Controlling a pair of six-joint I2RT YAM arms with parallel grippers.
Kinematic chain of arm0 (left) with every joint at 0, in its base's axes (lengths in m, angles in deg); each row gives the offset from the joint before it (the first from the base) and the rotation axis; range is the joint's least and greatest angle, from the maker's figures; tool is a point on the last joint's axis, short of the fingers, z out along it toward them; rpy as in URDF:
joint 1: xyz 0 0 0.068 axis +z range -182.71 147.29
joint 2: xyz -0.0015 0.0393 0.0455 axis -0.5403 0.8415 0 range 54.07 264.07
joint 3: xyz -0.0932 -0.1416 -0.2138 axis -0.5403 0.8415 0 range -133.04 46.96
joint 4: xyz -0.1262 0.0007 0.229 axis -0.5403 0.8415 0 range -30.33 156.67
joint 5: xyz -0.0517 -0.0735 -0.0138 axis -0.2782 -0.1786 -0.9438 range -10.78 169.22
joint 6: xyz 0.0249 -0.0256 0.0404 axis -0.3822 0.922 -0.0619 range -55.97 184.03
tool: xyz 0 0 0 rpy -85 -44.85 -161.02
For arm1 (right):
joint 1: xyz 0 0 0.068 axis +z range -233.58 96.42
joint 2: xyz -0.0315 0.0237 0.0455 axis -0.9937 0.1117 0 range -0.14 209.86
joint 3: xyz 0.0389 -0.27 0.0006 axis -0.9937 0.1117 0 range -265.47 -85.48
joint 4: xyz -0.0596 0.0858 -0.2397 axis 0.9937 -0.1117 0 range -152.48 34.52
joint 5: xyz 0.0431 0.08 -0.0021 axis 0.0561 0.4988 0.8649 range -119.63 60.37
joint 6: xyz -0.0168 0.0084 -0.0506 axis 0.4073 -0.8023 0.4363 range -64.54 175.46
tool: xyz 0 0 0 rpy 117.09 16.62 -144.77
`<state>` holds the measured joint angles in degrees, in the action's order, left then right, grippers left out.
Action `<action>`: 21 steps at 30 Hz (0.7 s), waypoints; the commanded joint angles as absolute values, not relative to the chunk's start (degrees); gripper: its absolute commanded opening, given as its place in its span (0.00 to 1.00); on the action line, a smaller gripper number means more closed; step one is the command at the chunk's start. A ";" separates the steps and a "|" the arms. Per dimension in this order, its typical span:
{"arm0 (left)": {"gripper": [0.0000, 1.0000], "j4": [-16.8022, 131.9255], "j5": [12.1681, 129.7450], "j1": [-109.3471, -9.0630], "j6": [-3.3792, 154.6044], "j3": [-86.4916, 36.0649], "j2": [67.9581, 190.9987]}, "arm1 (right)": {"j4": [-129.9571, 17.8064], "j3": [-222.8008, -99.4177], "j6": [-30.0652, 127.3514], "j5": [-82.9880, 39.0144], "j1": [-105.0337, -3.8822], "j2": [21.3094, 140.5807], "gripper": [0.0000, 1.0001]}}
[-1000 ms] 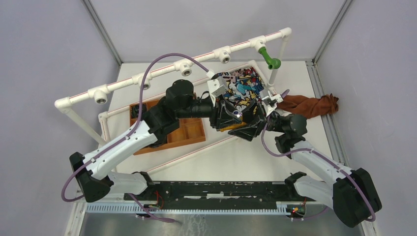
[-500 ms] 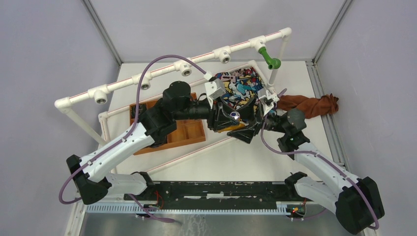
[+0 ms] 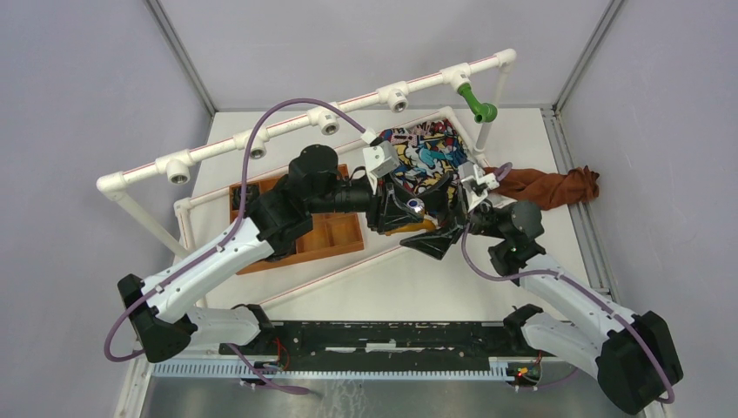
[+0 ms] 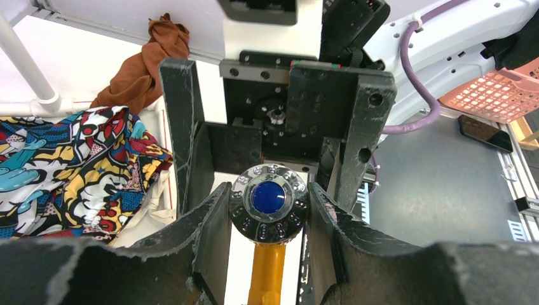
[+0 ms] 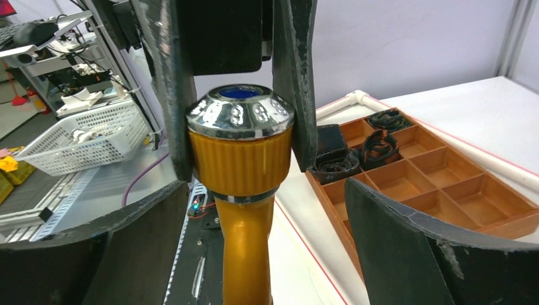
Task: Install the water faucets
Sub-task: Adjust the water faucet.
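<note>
The orange-yellow water faucet (image 5: 245, 159) hangs above the table's middle. My left gripper (image 4: 268, 203) is shut on its chrome, blue-capped knob (image 3: 418, 206). My right gripper (image 5: 264, 216) faces it from the other side and stands open. Its fingers (image 4: 181, 127) flank the faucet's body without touching it. The green faucet (image 3: 476, 104) sits screwed into the far right T-fitting of the white pipe rail (image 3: 287, 126), spout angled down.
Several open T-fittings (image 3: 398, 97) line the rail. A wooden compartment tray (image 3: 335, 235) with black rings lies under the left arm. A patterned cloth (image 3: 426, 157) lies behind the grippers, a brown cloth (image 3: 557, 185) at the right.
My right gripper has opened wide and let go of the orange-yellow faucet, its arm shifting slightly. The left gripper keeps its hold on the knob.
</note>
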<state>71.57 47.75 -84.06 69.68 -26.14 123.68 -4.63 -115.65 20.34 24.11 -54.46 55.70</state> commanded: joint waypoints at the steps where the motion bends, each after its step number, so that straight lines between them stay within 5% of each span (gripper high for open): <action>1: 0.02 68.72 47.62 -84.17 67.36 -26.43 122.67 | -1.13 -117.56 19.32 24.24 -52.84 57.59 0.97; 15: 0.02 68.70 47.06 -84.22 67.55 -26.90 123.24 | 0.86 -118.34 16.07 23.41 -50.72 60.53 0.65; 21: 0.02 69.04 46.96 -84.20 67.47 -27.06 123.35 | 0.87 -118.87 15.95 23.41 -50.17 60.77 0.62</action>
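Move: The left hand already holds the orange faucet by its chrome nozzle end, the faucet's middle some 3 cm below that hand point. From the right hand, wide open, the faucet's middle is about 3 cm to the left and 2 cm lower. The nearest bare tee on the white pipe rack stands roughly 22 cm ahead and 6 cm left of the right hand, near its height. Some 30 cm below, the patterned cloth lies 25 cm ahead and 3 cm right; the wooden tray 14 cm ahead and 32 cm left. With the nozzle end still pinched in the motionless left fingers, the right hand slides about 2 cm left and sinks some 1.5 cm, bringing its fingers farther around the faucet body below the nozzle. They close from wide open to a little over half, the back finger coming right beside the orange body, as the wrist rolls about 5 degrees; whether that finger touches can't be seen. ##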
